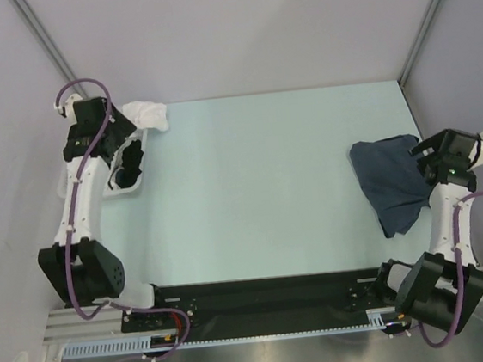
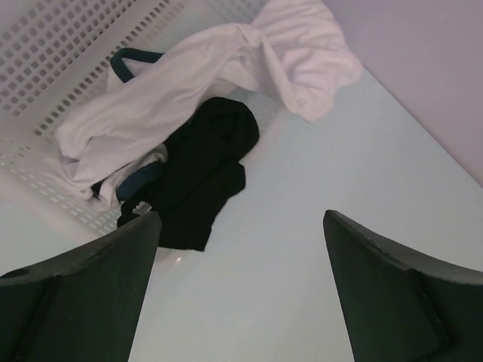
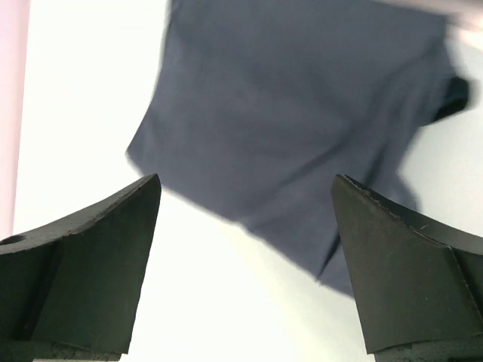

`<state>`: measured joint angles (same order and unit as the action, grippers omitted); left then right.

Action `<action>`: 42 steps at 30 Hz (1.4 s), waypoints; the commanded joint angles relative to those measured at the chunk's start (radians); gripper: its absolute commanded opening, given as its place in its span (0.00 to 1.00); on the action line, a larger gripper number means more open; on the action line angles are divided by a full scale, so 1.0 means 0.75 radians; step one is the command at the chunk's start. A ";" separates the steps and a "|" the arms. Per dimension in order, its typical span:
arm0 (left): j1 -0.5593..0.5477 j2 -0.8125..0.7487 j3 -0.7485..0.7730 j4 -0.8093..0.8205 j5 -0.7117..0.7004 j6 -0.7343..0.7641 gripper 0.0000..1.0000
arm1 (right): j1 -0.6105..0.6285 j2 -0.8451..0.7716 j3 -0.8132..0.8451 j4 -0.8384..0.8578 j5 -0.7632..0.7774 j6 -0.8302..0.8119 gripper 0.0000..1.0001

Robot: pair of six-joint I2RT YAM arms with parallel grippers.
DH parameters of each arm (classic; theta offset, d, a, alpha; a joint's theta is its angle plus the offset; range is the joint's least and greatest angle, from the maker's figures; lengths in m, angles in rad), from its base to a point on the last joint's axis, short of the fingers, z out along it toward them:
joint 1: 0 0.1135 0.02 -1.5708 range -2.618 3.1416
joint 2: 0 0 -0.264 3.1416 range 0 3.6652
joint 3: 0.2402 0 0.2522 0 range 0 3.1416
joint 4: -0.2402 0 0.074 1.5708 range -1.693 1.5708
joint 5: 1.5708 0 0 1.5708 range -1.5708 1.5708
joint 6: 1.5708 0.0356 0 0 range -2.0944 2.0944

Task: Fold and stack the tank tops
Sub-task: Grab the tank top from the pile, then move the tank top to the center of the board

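A dark slate-blue tank top [image 1: 393, 181] lies folded and rumpled at the table's right side. It fills the upper part of the right wrist view [image 3: 302, 105]. My right gripper [image 1: 419, 155] [image 3: 245, 181] hovers at the top's right edge, open, with nothing between its fingers. A black tank top [image 1: 130, 162] [image 2: 204, 173] spills out of the white basket [image 2: 45, 53] at the far left. My left gripper [image 1: 124, 148] [image 2: 241, 219] stands open just short of it, over bare table.
A white cloth [image 1: 148, 115] [image 2: 226, 75] drapes over the basket's rim and onto the table. A dark teal garment [image 2: 136, 56] peeks out beneath it. Grey walls close in the table at left, right and back.
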<state>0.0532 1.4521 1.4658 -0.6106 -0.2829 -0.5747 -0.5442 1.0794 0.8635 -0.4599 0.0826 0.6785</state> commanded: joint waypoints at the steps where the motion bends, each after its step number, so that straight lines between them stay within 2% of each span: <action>1: 0.078 0.150 0.017 -0.084 0.023 0.034 0.90 | 0.126 -0.020 0.100 0.004 0.025 -0.062 1.00; 9: 0.125 0.334 -0.106 0.080 0.152 -0.003 0.88 | 0.400 -0.054 0.145 -0.002 0.017 -0.107 1.00; 12: 0.134 0.397 -0.103 0.104 0.189 -0.007 0.59 | 0.439 -0.083 0.131 0.002 0.047 -0.113 1.00; 13: 0.134 0.392 -0.107 0.112 0.189 -0.009 0.34 | 0.453 -0.089 0.127 0.004 0.051 -0.113 1.00; 15: 0.134 0.308 -0.130 0.133 0.163 -0.015 0.06 | 0.460 -0.102 0.109 0.018 0.043 -0.121 1.00; 16: 0.134 0.261 -0.140 0.147 0.126 -0.019 0.00 | 0.466 -0.102 0.105 0.026 0.035 -0.125 1.00; 22: 0.107 -0.109 -0.132 0.141 0.093 -0.001 0.00 | 0.545 -0.063 0.086 0.104 -0.098 -0.172 1.00; 24: 0.066 -0.238 -0.175 0.214 0.195 0.024 0.00 | 0.578 -0.053 0.086 0.141 -0.163 -0.185 1.00; 25: 0.020 -0.366 -0.216 0.296 0.203 0.032 0.00 | 0.603 -0.042 0.088 0.153 -0.169 -0.191 1.00; 27: -0.040 -0.451 -0.218 0.327 0.175 0.060 0.00 | 0.656 -0.030 0.102 0.169 -0.163 -0.197 1.00; 29: -0.111 -0.518 -0.185 0.331 0.227 0.059 0.00 | 0.695 -0.010 0.111 0.177 -0.188 -0.201 1.00; 31: -0.146 -0.547 -0.183 0.352 0.411 0.024 0.00 | 0.711 0.003 0.123 0.188 -0.226 -0.213 1.00; 34: -0.309 -0.564 -0.220 0.389 0.563 -0.058 0.00 | 0.721 0.009 0.135 0.216 -0.316 -0.232 1.00; 36: -0.404 -0.535 -0.249 0.393 0.586 -0.087 0.01 | 0.764 0.007 0.147 0.229 -0.400 -0.242 0.98; 37: -0.510 -0.519 -0.273 0.399 0.576 -0.091 0.01 | 0.777 0.013 0.154 0.225 -0.419 -0.254 0.98; 41: -0.711 -0.404 -0.332 0.464 0.583 -0.079 0.01 | 0.820 0.019 0.170 0.208 -0.454 -0.287 0.98; 42: -0.731 -0.329 -0.332 0.481 0.630 -0.070 0.09 | 0.822 0.027 0.170 0.208 -0.468 -0.291 0.98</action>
<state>-0.4328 1.1225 1.2434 -0.3050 0.1078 -0.6178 0.0574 1.0904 0.9436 -0.3374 -0.2081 0.5014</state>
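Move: Just below the left hand, some 16 cm down and roughly 2 cm ahead and 1 cm left, the black tank top lies on the basket's pile. From this hand, a white cloth in the basket is about 5 cm ahead, 8 cm left and 16 cm down; another over the far rim is some 16 cm ahead, 5 cm right and 13 cm down. From the right hand, the black tank top is about 13 cm ahead, 90 cm left and 8 cm lower. Dipping some 15 cm into the basket with fingers tipping further down, the left hand shuts on the black tank top, hoists it steeply about 30 cm, then swings it right and back over the bare table, turning clockwise and sinking somewhat at the end. The open right hand sweeps some 23 cm left towards the table's middle, rising slightly and moving a little forward, turning counter-clockwise about 50 degrees. ##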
